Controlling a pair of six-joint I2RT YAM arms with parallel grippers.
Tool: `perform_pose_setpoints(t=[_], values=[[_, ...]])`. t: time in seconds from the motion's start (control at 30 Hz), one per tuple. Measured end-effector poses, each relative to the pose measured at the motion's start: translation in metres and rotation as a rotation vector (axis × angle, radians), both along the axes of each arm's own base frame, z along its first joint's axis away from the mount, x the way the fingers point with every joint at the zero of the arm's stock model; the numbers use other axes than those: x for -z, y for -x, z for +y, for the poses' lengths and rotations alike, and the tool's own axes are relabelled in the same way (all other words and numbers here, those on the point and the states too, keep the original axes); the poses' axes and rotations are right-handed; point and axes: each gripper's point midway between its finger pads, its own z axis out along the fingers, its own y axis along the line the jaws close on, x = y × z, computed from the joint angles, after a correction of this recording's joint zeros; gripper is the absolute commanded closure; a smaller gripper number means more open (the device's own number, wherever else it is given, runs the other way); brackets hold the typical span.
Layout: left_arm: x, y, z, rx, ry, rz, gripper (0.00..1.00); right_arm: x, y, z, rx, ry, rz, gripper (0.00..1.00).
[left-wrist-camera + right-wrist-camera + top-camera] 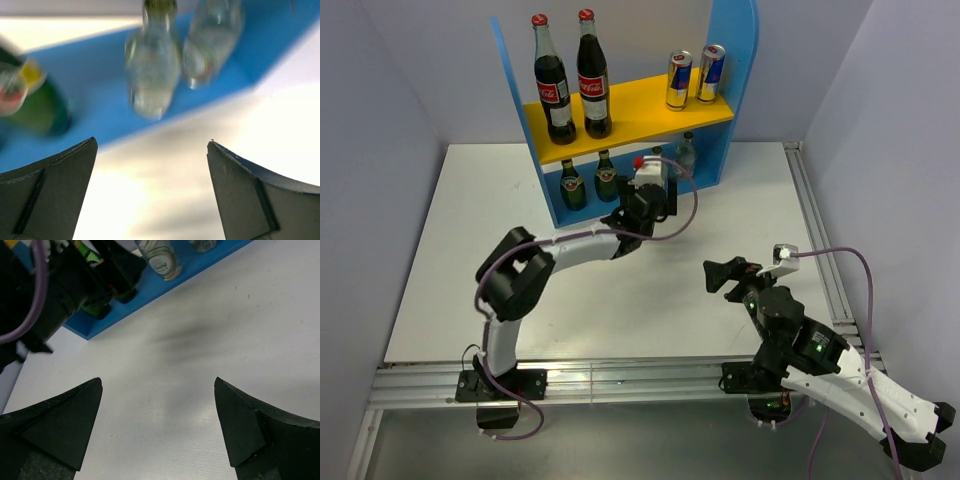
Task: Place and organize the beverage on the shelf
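Observation:
The shelf [735, 60] holds two cola bottles [554, 85] and two slim cans [678, 80] on its yellow upper board [640, 112]. On the blue base stand two dark green bottles [572, 185] and two small clear bottles [687, 152]. My left gripper [658, 192] is open and empty just in front of the base. In the left wrist view the clear bottles [152, 65] stand ahead of the left gripper [152, 145], blurred. My right gripper [713, 277] is open and empty over the table, and also shows in the right wrist view [158, 380].
In the right wrist view the left arm [55, 285] stands at the upper left before the shelf base [150, 287], with a clear bottle [160, 257] beyond. A metal rail [820, 230] runs along the table's right edge. Grey walls enclose the table.

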Motion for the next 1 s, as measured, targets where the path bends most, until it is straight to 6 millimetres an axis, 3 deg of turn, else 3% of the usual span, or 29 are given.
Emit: perform_pose_setpoints(t=[0.1,0.2,0.27,0.37,0.5,0.6,0.7,0.83,0.93,1.0], values=[[-0.010,0.056,0.000,0.026,-0.048,0.040,0.05,0.001,0.002,0.003,-0.024,0.008,0.002,0.00],[-0.043,0.122,-0.003,0.072,-0.041,0.043,0.05,-0.003,0.005,0.006,-0.059,0.030,0.021,0.00],[-0.071,0.165,0.002,0.104,-0.009,0.043,0.02,-0.015,0.008,0.007,-0.076,0.041,0.026,0.00],[-0.117,0.210,0.030,0.109,0.071,0.044,0.02,-0.054,0.012,0.005,-0.097,0.017,-0.010,0.00],[-0.171,0.242,0.094,0.053,0.171,0.042,0.01,-0.123,0.022,-0.009,-0.101,-0.036,-0.094,0.00],[-0.217,0.257,0.141,0.037,0.266,0.021,0.01,-0.182,0.030,-0.024,-0.090,-0.083,-0.166,0.00],[-0.264,0.268,0.189,0.037,0.382,-0.016,0.01,-0.228,0.036,-0.034,-0.085,-0.113,-0.219,0.00],[-0.314,0.283,0.251,0.042,0.535,-0.069,0.01,-0.253,0.038,-0.038,-0.084,-0.116,-0.242,0.00],[-0.327,0.288,0.275,0.033,0.573,-0.082,0.01,-0.247,0.038,-0.038,-0.084,-0.087,-0.221,0.00],[-0.325,0.288,0.279,0.031,0.548,-0.075,0.01,-0.241,0.037,-0.037,-0.086,-0.067,-0.204,0.00]])
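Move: The clear bottle just set on the lower board stands some 13 cm ahead of the left hand, 2 cm to its right and about 6 cm lower, already free of the open fingers. The other clear bottle is about 4 cm farther out and 7 cm to the right of it; the nearer green bottle stands roughly 12 cm to its left and 2 cm nearer. From the right hand that first clear bottle lies about 37 cm ahead, 13 cm left and 9 cm lower. The clear bottle is left on the lower board as the empty left hand draws straight back from it, then keeps backing while climbing and swinging left, up some 32 cm in all. The wrist rolls about 30 degrees, left side down, with the fingers wide open throughout. Meanwhile the right hand, open and empty, rises roughly 24 cm over the table, its fingers tipping slightly up. ##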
